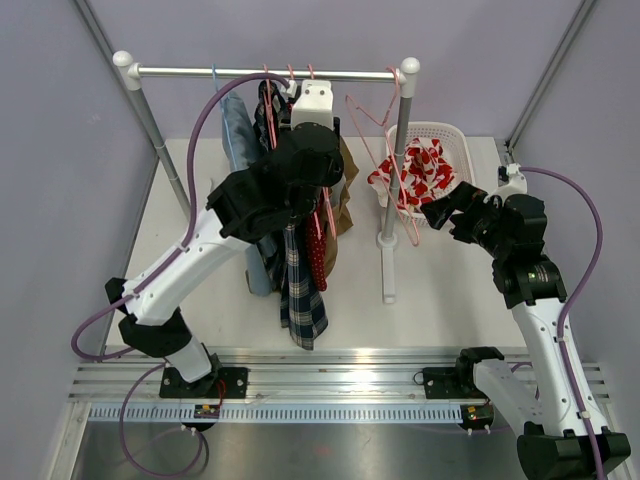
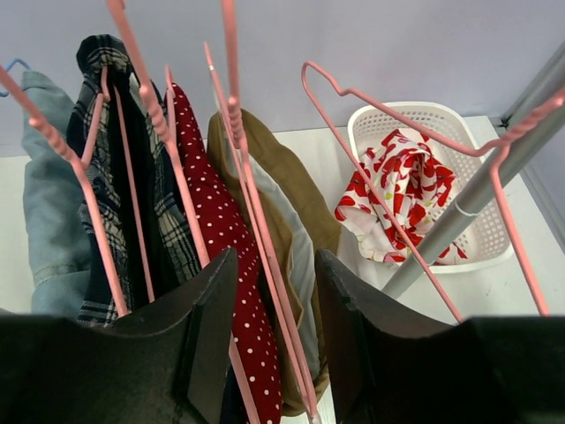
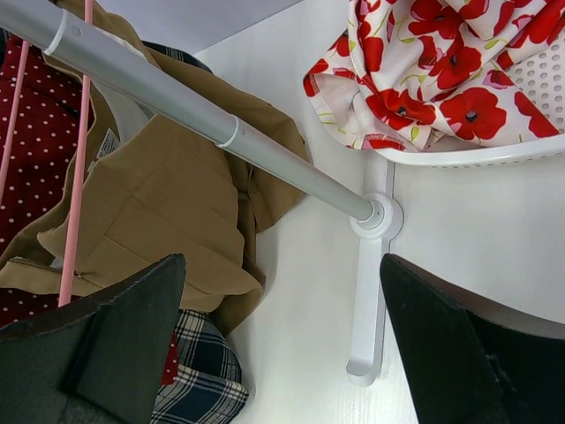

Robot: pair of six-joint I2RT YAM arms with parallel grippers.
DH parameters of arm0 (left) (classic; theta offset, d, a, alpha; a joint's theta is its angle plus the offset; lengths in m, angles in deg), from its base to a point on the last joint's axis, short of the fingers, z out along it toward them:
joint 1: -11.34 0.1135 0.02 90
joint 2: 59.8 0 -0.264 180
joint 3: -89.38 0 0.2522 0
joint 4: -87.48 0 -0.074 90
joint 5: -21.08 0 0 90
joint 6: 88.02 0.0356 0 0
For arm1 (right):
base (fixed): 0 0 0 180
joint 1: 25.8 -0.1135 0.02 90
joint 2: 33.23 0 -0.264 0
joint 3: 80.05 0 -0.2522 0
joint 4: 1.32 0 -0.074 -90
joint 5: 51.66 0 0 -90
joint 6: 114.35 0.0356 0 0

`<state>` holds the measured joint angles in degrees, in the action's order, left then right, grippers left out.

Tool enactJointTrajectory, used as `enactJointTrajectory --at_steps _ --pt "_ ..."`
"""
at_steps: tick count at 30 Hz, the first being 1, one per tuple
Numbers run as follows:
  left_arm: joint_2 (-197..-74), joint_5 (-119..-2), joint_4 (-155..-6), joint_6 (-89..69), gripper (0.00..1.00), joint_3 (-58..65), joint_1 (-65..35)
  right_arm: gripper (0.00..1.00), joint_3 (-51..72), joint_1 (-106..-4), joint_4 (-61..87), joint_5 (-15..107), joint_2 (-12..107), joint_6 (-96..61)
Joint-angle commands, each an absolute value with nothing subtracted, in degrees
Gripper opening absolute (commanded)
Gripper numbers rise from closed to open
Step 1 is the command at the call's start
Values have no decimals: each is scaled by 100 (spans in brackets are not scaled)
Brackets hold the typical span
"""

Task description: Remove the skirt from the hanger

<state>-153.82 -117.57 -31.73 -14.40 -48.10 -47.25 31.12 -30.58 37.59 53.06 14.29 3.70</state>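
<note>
Several garments hang on blue and pink hangers from the rail point(image 1: 260, 73): a denim piece point(image 2: 48, 203), a plaid one point(image 2: 97, 177), a red white-dotted skirt point(image 2: 212, 212) and a tan skirt point(image 2: 265, 168). My left gripper point(image 2: 276, 256) is up among them. Its jaws stand apart around the tan skirt's pink hanger wires point(image 2: 256, 212) and the edge of the red dotted cloth, with gaps showing. My right gripper point(image 3: 282, 265) hangs wide open and empty over the table by the rack's foot point(image 3: 371, 291), to the right of the tan skirt point(image 3: 150, 203).
A white basket point(image 1: 455, 135) at the back right holds a red-flowered cloth point(image 1: 415, 175). An empty pink hanger dangles at the rail's right end beside the rack's post point(image 3: 194, 102). The plaid garment point(image 1: 300, 300) hangs lowest, toward the table's front.
</note>
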Motion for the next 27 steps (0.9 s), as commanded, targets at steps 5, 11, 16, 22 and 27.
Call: enactJointTrajectory --at_steps 5,11,16,22,27 --pt "-15516 -12008 -3279 -1551 46 -4707 -4605 99 3117 -3072 3599 5372 1405 263" --pt "-15815 -11674 -3244 -1735 46 -4725 -4307 99 3170 -3081 3591 5355 1379 237" --pt "-16157 -11490 -3121 -1832 11 -5032 -4105 100 3187 -3081 3582 5355 1379 228" --pt "-16115 -11375 -3042 -1472 0 -5647 -4201 99 3065 -3099 3555 5425 1405 114" --pt "-16150 -11629 -2647 -1139 0 -6683 -4569 100 2696 -3125 3179 5863 1133 26"
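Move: The tan skirt's pink hanger stands edge-on before my left fingers, about 5 cm ahead and 5 cm below, neither left nor right. The red dotted skirt's hanger hangs 4 cm to the left of it, level with it. The empty hanger is about 5 cm ahead of my hand, 14 cm right and 5 cm below; the basket lies 15 cm ahead, 25 cm right, 40 cm down. From my right hand, the tan skirt's hanger is some 22 cm left, 7 cm ahead, 12 cm higher. With the fingers half open, I reach my left hand about 5 cm forward and as far down, straddling the tan skirt's hanger, tipping the fingers slightly down. I shut them and pinch its pink rods, then, still gripping, lift about 2.5 cm while drawing back a couple of centimetres. ##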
